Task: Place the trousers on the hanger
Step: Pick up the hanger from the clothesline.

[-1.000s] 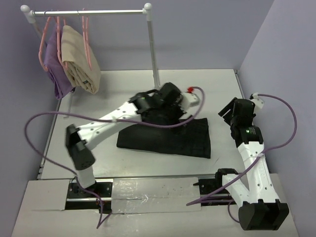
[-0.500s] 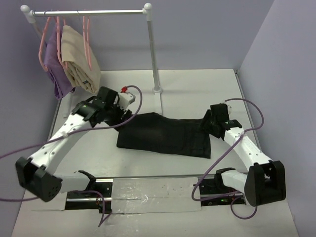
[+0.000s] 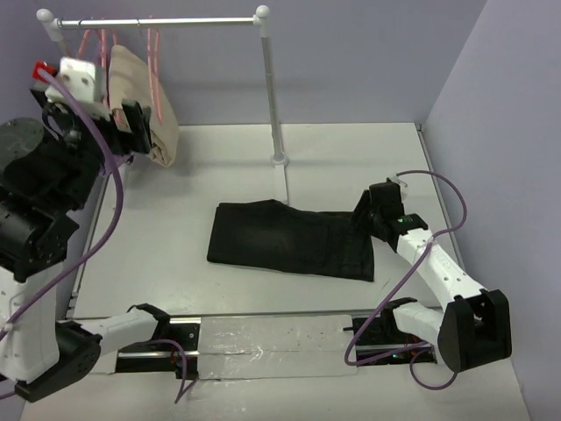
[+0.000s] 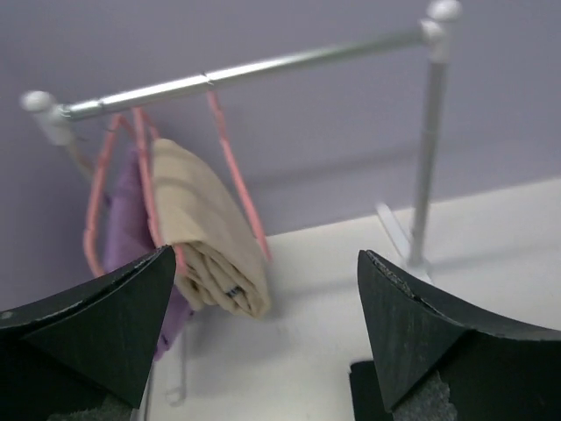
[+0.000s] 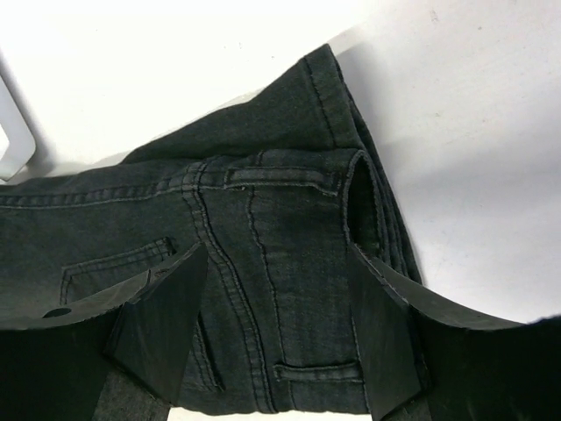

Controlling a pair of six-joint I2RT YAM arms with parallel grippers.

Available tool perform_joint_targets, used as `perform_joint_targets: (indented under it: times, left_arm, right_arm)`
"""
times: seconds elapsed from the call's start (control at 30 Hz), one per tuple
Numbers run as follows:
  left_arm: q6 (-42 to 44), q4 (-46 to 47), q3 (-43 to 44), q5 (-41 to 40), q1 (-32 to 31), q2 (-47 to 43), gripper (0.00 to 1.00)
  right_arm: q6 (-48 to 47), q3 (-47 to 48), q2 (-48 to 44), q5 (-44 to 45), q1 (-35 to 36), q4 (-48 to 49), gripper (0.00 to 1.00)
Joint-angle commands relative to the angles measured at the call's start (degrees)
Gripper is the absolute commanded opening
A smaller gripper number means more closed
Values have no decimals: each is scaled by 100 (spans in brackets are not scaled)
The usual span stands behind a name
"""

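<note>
The black trousers [image 3: 289,239] lie folded flat on the table, with the waist end on the right. My right gripper [image 3: 364,217] is open low over that waist end. In the right wrist view its fingers straddle the waistband and back pocket of the trousers [image 5: 280,175], with the gripper [image 5: 279,250] not closed on them. My left gripper [image 3: 131,121] is raised high at the far left near the rack, open and empty [image 4: 267,254]. A bare pink hanger [image 3: 154,70] hangs on the rail and also shows in the left wrist view [image 4: 237,180]. A trousers corner shows there [image 4: 364,390].
A metal rail [image 3: 158,21] on a white post [image 3: 272,88] stands at the back. A purple garment [image 3: 92,114] and a beige folded garment [image 3: 145,105] hang on other pink hangers. Purple walls close in the back and right sides.
My left arm has left the trousers' left end and risen toward the rack at the far left. My right gripper came down onto the trousers' right end and has stayed there.
</note>
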Motion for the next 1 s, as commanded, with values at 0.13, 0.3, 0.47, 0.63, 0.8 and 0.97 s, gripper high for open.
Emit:
perform_joint_targets:
  times: [0.13, 0.3, 0.47, 0.63, 0.8, 0.97]
  left_arm:
    - [-174, -414, 2597, -472, 1022, 2787, 88]
    - [-263, -275, 2306, -112, 1172, 3236, 91]
    - [-394, -283, 2276, -15, 1576, 3561, 89]
    - [-447, -143, 1987, 248, 1735, 3624, 82]
    - [-509, -151, 1819, 504, 1832, 3843, 73]
    - [-579, -230, 1951, 592, 1929, 4019, 36]
  right_arm:
    - [66, -259, -178, 102, 106, 365, 71]
    - [-4, -373, -275, 269, 106, 392, 71]
    - [4, -487, -249, 261, 106, 523, 71]
    - [13, -505, -56, 173, 115, 664, 71]
    - [13, -479, 15, 173, 115, 682, 71]
    - [4, -479, 6, 208, 115, 682, 71]
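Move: The free pink hanger hangs from the rail about 26 cm ahead of the left hand, some 4 cm to its left and 13 cm lower. The beige cloth hangs roughly 5 cm left of this hanger, level with it in reach and a little lower, with the purple cloth about 5 cm farther left again. From the right hand, the hanger is some 22 cm ahead, 50 cm left and 32 cm above. Bring the left gripper quickly forward about 23 cm to the free hanger, rising slightly at first, then dropping to some 14 cm below where it began. Swing the fingers about 15 degrees counter-clockwise and tip them down about 25 as you arrive. Once the hanger's near arm is between the open fingers, slow down and close them to under half. ##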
